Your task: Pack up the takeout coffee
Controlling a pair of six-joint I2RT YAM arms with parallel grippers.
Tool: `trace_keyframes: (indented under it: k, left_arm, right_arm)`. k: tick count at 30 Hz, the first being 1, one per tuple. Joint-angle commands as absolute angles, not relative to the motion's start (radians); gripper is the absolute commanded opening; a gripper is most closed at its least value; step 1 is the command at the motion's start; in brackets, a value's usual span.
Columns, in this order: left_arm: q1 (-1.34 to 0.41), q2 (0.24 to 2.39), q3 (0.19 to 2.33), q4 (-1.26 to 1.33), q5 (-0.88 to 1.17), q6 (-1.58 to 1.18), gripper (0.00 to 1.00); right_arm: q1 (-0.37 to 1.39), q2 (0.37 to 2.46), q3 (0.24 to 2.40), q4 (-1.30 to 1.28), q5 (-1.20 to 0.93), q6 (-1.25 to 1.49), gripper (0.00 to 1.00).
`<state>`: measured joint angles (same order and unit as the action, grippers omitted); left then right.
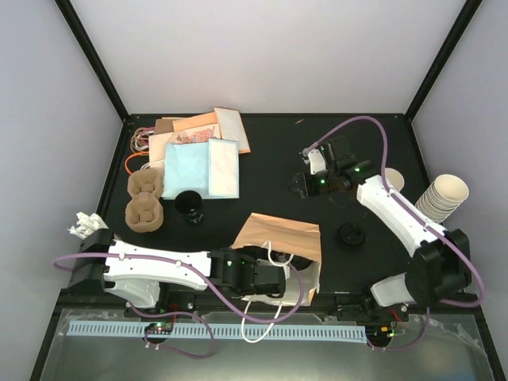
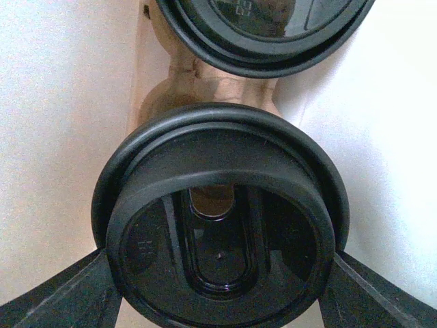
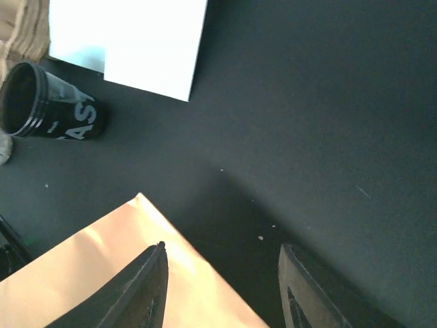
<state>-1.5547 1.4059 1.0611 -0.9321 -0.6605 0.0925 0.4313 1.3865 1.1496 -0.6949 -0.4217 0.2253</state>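
Observation:
The takeout coffee (image 2: 222, 232) shows only its round black lid in the left wrist view; the cup body is hidden below. My left gripper (image 2: 218, 304) is shut on it, one finger pressed against each side of the lid. It sits inside the brown paper bag (image 1: 278, 238), whose white inner wall (image 2: 61, 123) surrounds it. In the top view the left gripper (image 1: 279, 278) is at the bag's mouth. My right gripper (image 1: 304, 184) hovers above the table beyond the bag. In its own view the right gripper (image 3: 222, 273) is open and holds nothing, over the bag's corner (image 3: 102, 266).
A second lidded cup (image 2: 266, 27) and a brown pulp carrier (image 2: 198, 82) are in the bag. On the table are a black cup with white lettering (image 1: 189, 205), a loose black lid (image 1: 350, 235), stacked cream cups (image 1: 444, 194), pulp carriers (image 1: 145, 200) and napkins (image 1: 202, 163).

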Motion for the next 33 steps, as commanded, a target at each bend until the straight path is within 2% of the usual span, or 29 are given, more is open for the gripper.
trace_keyframes:
  k: [1, 12, 26, 33]
  left_arm:
    - [-1.559, 1.38, 1.065, -0.894, -0.703, 0.085, 0.54]
    - [-1.559, 1.383, 1.052, -0.876, -0.715, 0.089, 0.54]
    - [-1.559, 1.41, 1.043, -0.852, -0.734, 0.151, 0.54]
    - [-1.558, 1.417, 1.055, -0.872, -0.705, 0.149, 0.53]
  right_arm:
    - [0.431, 1.483, 1.14, -0.646, -0.426, 0.348, 0.47]
    - [0.48, 1.764, 1.126, -0.583, -0.531, 0.344, 0.48]
    - [0.561, 1.907, 1.109, -0.573, -0.673, 0.264, 0.47]
    - [0.563, 1.857, 1.093, -0.553, -0.648, 0.271, 0.46]
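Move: My right hand is empty and high beyond the paper bag, which leans towards the base: the bag's middle is about 15 cm back, 6 cm left and 11 cm lower. From it, the spare black lid lies some 10 cm back, 12 cm right and 18 cm down; the black cup 2 cm back, 33 cm left and 14 cm down. My left hand holds a lidded cup inside the bag, whose middle is roughly 2 cm ahead, 3 cm right and 4 cm below. I drop my right hand behind the bag's far side, steeply down at first, then easing back and to the left as it nears the table, about 16 cm lower in all and some 6 cm left. The wrist tips about 30 degrees so the fingers lose their forward slant; they stay half open. My left hand stays almost still, keeping its grip on the cup inside the bag. ##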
